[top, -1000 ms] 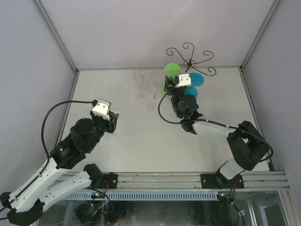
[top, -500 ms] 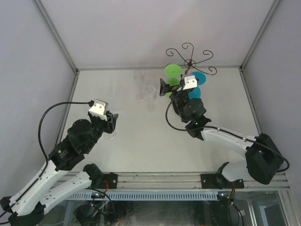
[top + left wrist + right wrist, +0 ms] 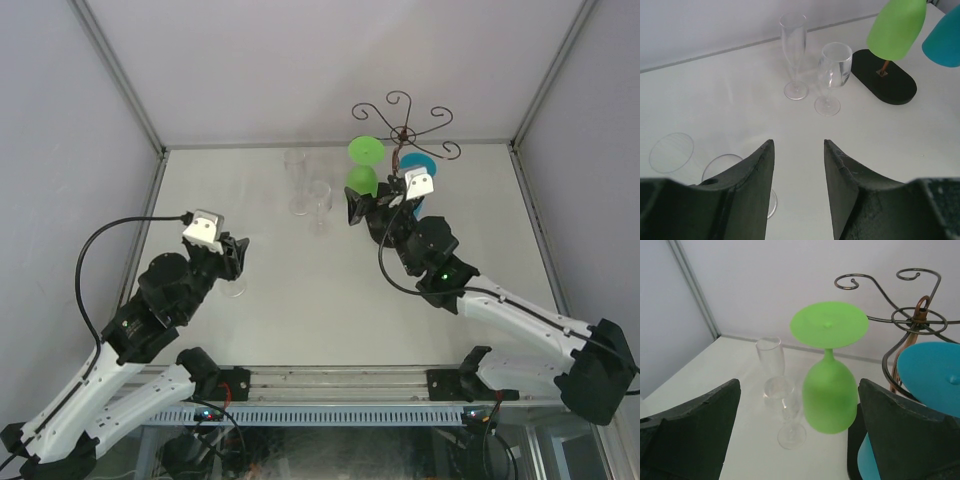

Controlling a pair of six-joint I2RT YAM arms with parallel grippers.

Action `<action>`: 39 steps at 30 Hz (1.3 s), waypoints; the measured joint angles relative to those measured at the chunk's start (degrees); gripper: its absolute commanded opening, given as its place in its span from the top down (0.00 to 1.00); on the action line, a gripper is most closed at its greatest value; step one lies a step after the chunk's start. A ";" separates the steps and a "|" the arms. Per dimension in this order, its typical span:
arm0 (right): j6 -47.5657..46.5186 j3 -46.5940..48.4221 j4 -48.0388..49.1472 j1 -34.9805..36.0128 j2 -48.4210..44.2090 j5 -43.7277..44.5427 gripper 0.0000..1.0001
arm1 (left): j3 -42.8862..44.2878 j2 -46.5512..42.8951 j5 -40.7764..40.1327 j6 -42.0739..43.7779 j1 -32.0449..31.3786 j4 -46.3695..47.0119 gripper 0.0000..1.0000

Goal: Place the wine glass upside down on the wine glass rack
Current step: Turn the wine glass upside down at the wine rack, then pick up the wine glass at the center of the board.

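The wine glass rack (image 3: pixel 402 132) stands at the back right, its curled wire arms (image 3: pixel 912 317) above a black base (image 3: pixel 885 82). A green wine glass (image 3: pixel 829 395) hangs upside down from one arm, its foot (image 3: pixel 364 150) uppermost. My right gripper (image 3: pixel 799 385) is open and a little back from the green bowl, which is free of both fingers. A blue glass (image 3: pixel 935 380) hangs upside down beside it. My left gripper (image 3: pixel 798 145) is open with nothing between its fingers, over a clear glass (image 3: pixel 720 167) standing on the table.
A clear flute (image 3: pixel 793 45) and a clear stemmed glass (image 3: pixel 834 65) stand upright left of the rack base. Grey walls and metal frame posts enclose the white table (image 3: pixel 300 320) on three sides.
My right gripper has opened, let go of the green glass and drawn back; the glass stays hanging on the rack. The left arm has shifted slightly left.
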 measured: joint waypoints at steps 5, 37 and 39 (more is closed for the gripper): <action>3.37 0.00 -9.09 0.04 -5.51 -3.76 0.00 | 0.00 -0.26 -0.90 -0.02 0.07 -0.02 0.48; 13.92 -8.63 -50.42 -3.48 -29.18 -15.02 0.00 | 7.06 -2.97 -9.38 -21.03 0.20 -27.74 0.00; 14.80 -8.63 -50.73 -3.52 -29.20 -14.99 0.00 | 7.06 -2.89 -10.36 -22.14 0.17 -28.59 0.00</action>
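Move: Ahead and to the left of the left hand, the nearer clear wine glass stands about 6 cm farther out, 10 cm left and 21 cm lower; a second clear glass is some 7 cm beyond it and 6 cm to its left. From the right hand that nearer glass lies 32 cm left, 5 cm back, 24 cm down, while the hung green glass is 9 cm straight ahead, 5 cm lower, with the blue one 9 cm right of the green one and 3 cm nearer. Backing away from the hung green glass, the empty, still wide-open right hand draws about 12 cm back, then sinks as far while drifting right, its fingers tipping down some 30 degrees. The left hand swings left, back and down towards the nearer clear glass, turning counter-clockwise, tipping down and spreading its half-open fingers fully, without touching it. ##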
